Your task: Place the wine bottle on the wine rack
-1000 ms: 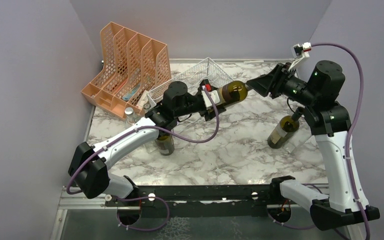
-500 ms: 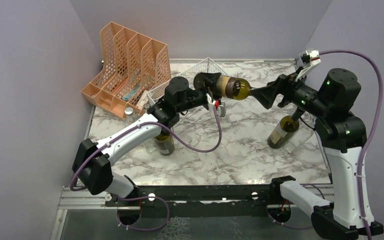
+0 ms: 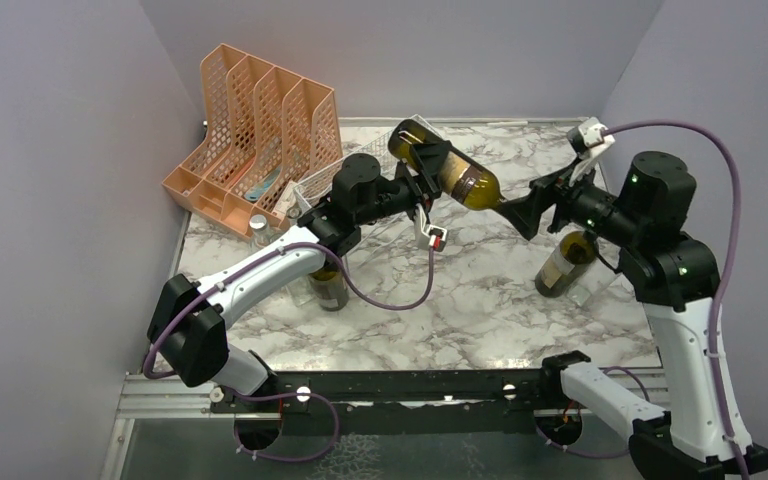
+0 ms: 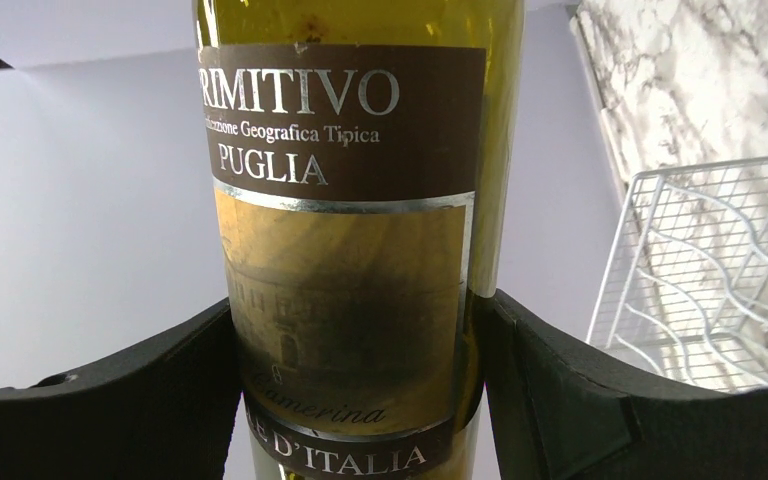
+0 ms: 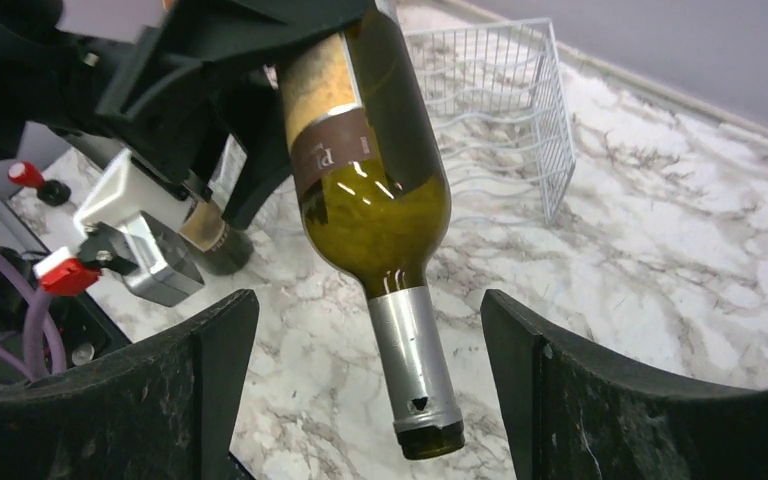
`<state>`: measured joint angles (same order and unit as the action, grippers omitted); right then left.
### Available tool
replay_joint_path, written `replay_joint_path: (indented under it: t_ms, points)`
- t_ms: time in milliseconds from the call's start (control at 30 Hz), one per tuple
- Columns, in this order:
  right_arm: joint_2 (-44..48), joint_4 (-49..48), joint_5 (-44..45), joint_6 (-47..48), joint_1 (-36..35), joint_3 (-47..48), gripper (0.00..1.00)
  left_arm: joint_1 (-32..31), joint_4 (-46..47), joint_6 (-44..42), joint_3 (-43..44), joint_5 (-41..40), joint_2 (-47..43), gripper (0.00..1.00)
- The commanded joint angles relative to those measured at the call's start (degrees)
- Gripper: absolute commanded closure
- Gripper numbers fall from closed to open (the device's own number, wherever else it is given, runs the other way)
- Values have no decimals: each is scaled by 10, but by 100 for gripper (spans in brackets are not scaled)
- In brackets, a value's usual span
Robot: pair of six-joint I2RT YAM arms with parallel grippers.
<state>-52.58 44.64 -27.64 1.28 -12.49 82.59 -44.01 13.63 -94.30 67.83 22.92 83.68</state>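
Note:
The wine bottle [image 3: 460,180] is green glass with a brown label and a silver neck. It hangs in the air over the back middle of the table, tilted, with its neck pointing down to the right. My left gripper [image 3: 422,170] is shut on its labelled body [image 4: 350,200], one black finger [image 4: 580,400] pressed to each side. My right gripper [image 5: 368,310] is open. The silver neck [image 5: 410,360] hangs between its fingers [image 5: 210,370] and touches neither. The white wire wine rack [image 5: 500,90] lies on the table behind the bottle, seen too in the left wrist view [image 4: 710,280].
An orange perforated file organizer [image 3: 260,130] stands at the back left. A second bottle [image 3: 565,262] stands under my right arm, and a third one [image 3: 330,285] under my left forearm. A small clear bottle [image 3: 258,228] stands by the organizer.
My right gripper let go of the bottle's neck, opened and drew back a little. My left gripper turned the bottle, so its base rose toward the back and its neck dipped.

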Motion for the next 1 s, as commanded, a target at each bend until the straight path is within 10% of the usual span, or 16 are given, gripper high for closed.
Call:
replay_joint_path:
  t_ms: [0,967]
  points:
    - [-7,26,28,26,-15,-29,16,-2,66,-83,11,16,-19,100]
    - [-26,-68,-27,9,-23,-172,43,-32,-12,-136,63,36,-9,100]
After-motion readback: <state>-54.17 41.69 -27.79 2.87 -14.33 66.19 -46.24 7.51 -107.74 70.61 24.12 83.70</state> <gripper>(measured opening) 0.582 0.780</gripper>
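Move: The right hand, empty and open, has the held wine bottle's neck about 8 cm below it, some 4 cm ahead and 4 cm to its left; a bottle standing on the table lies about 10 cm to its right, 2 cm ahead and 21 cm below. The left hand grips the bottle's body, with its neck some 7 cm back, 10 cm right and 6 cm down. From the left hand, the white wire wine rack lies roughly 13 cm ahead, 8 cm left and 27 cm below. Down some 11 cm goes the right hand, bringing its fingers around the held bottle's neck while they tip about 15 degrees further down and close part of the way. Keeping its grip on the body, the left hand rolls about 10 degrees so the neck dips, and shifts roughly 2 cm back and a little right, towards the right hand. ##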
